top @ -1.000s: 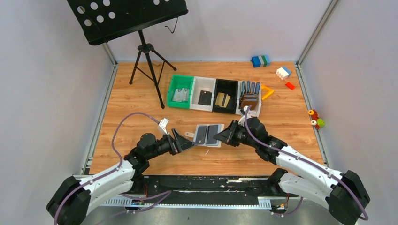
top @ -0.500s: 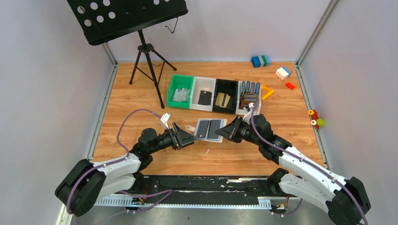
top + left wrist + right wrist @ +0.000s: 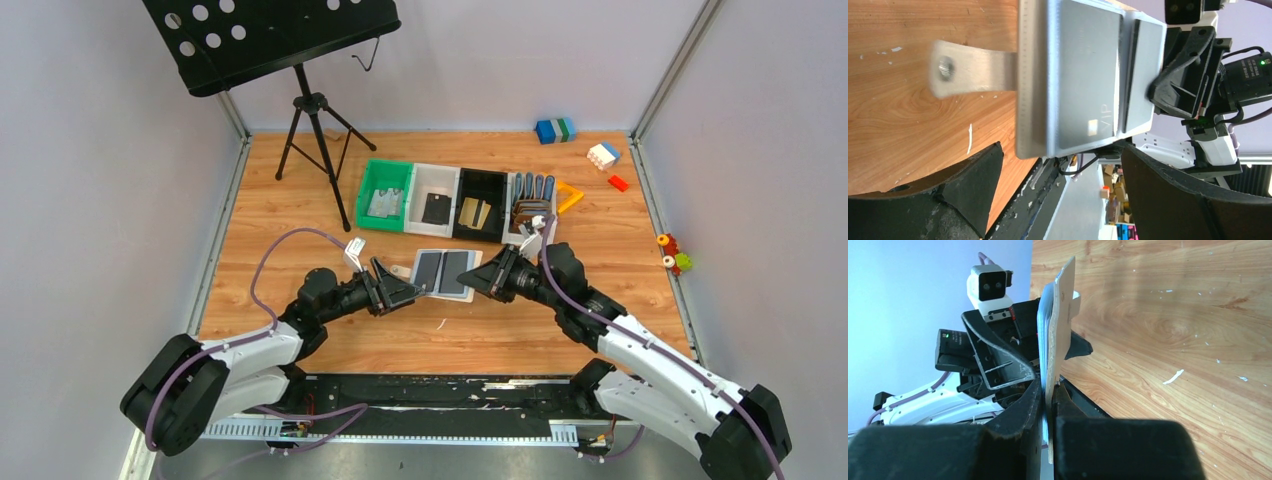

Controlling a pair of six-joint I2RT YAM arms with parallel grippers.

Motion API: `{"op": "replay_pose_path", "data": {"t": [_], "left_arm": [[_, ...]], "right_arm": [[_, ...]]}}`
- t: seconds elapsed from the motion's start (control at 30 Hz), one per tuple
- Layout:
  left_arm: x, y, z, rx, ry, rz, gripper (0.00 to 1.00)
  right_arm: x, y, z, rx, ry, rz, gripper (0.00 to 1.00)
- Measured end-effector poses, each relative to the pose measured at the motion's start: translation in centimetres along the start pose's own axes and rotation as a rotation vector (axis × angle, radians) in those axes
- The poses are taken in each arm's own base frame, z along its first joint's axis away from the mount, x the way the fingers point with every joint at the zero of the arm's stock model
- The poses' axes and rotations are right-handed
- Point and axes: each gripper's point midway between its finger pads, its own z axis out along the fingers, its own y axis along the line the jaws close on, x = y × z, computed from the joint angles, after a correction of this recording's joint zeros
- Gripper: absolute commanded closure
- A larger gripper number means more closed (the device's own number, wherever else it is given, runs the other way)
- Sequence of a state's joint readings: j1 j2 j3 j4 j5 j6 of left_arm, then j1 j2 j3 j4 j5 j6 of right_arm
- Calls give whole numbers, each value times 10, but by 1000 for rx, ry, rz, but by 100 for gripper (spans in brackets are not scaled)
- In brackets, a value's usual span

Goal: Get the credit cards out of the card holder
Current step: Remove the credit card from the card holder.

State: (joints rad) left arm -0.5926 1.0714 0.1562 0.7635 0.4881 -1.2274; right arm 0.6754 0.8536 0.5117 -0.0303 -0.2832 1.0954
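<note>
The card holder lies spread open, pale grey, with its strap tab pointing left. Two silvery grey credit cards sit in its pockets; in the left wrist view one bears "VIP". My right gripper is shut on the holder's right edge, and the right wrist view shows the card holder edge-on in that gripper. At the holder's left near corner, my left gripper stands open, one finger to each side, nothing held.
A row of bins stands behind: green with grey cards, white with a black card, black with gold cards, and a last one with brown wallets. A music stand is at back left. Toy blocks lie at back right.
The right gripper and the open card holder have risen. The left gripper has come closer to the holder's left edge.
</note>
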Motion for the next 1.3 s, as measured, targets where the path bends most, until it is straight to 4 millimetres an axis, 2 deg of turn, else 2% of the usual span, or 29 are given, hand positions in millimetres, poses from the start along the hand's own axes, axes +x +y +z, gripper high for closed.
{"op": "replay_pose_path", "data": {"t": [0.13, 0.23, 0.33, 0.53, 0.67, 0.83, 0.9, 0.93, 1.03, 1.17, 1.27, 1.3], "left_arm": [[-1, 4, 0, -18, 0, -4, 2], [-1, 9, 1, -32, 2, -12, 6], [-2, 9, 3, -22, 2, -18, 17], [-9, -7, 10, 70, -11, -48, 41], [-16, -16, 12, 131, -25, -68, 49], [-19, -28, 8, 193, -38, -61, 49], [-19, -32, 6, 200, -37, -52, 53], [-19, -34, 4, 202, -38, -43, 56], [-19, -38, 1, 192, -36, -11, 80], [-22, -43, 0, 154, -33, 73, 100], [-28, -50, 3, 94, -12, 156, 100], [-29, -52, 3, 81, -7, 178, 100]], "right_arm": [[-2, 6, -3, -13, 2, -2, 100], [-3, 8, -4, -14, 6, 0, 100], [-1, 10, -5, -20, 19, 4, 100], [4, 10, -6, -36, 40, 21, 100], [5, 12, -10, -45, 39, 19, 100], [5, 13, -13, -53, 31, 15, 100], [6, 11, -13, -46, 34, 17, 100], [6, 10, -13, -43, 36, 18, 100], [8, 5, -13, -27, 43, 11, 100], [8, 1, -14, -10, 40, -8, 100], [6, -2, -14, 0, 26, -21, 96], [5, -2, -14, -1, 22, -26, 92]]}}
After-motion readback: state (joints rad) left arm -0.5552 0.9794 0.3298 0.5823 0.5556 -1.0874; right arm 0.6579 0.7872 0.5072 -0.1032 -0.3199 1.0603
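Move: Some 5 cm to the right of the left hand, about 3 cm farther out and 3 cm higher, is the middle of the open card holder; the wide-open left fingers are at its left part. The right hand already pinches its right edge, the middle lying about 4 cm left, 2 cm ahead and just below. From the left hand, on the table some 12 cm down, the white tray compartment is about 18 cm ahead and 3 cm right, the black compartment 17 cm ahead and 13 cm right. Dipping about 1 cm at first, the left hand then rises some 6.5 cm and edges slightly forward, rolling about 10 degrees on the way, and its wide-open fingers shut to pinch the left part of the card holder. The right hand keeps its closed grip on the right edge and drifts only about a centimetre back and to the right. ##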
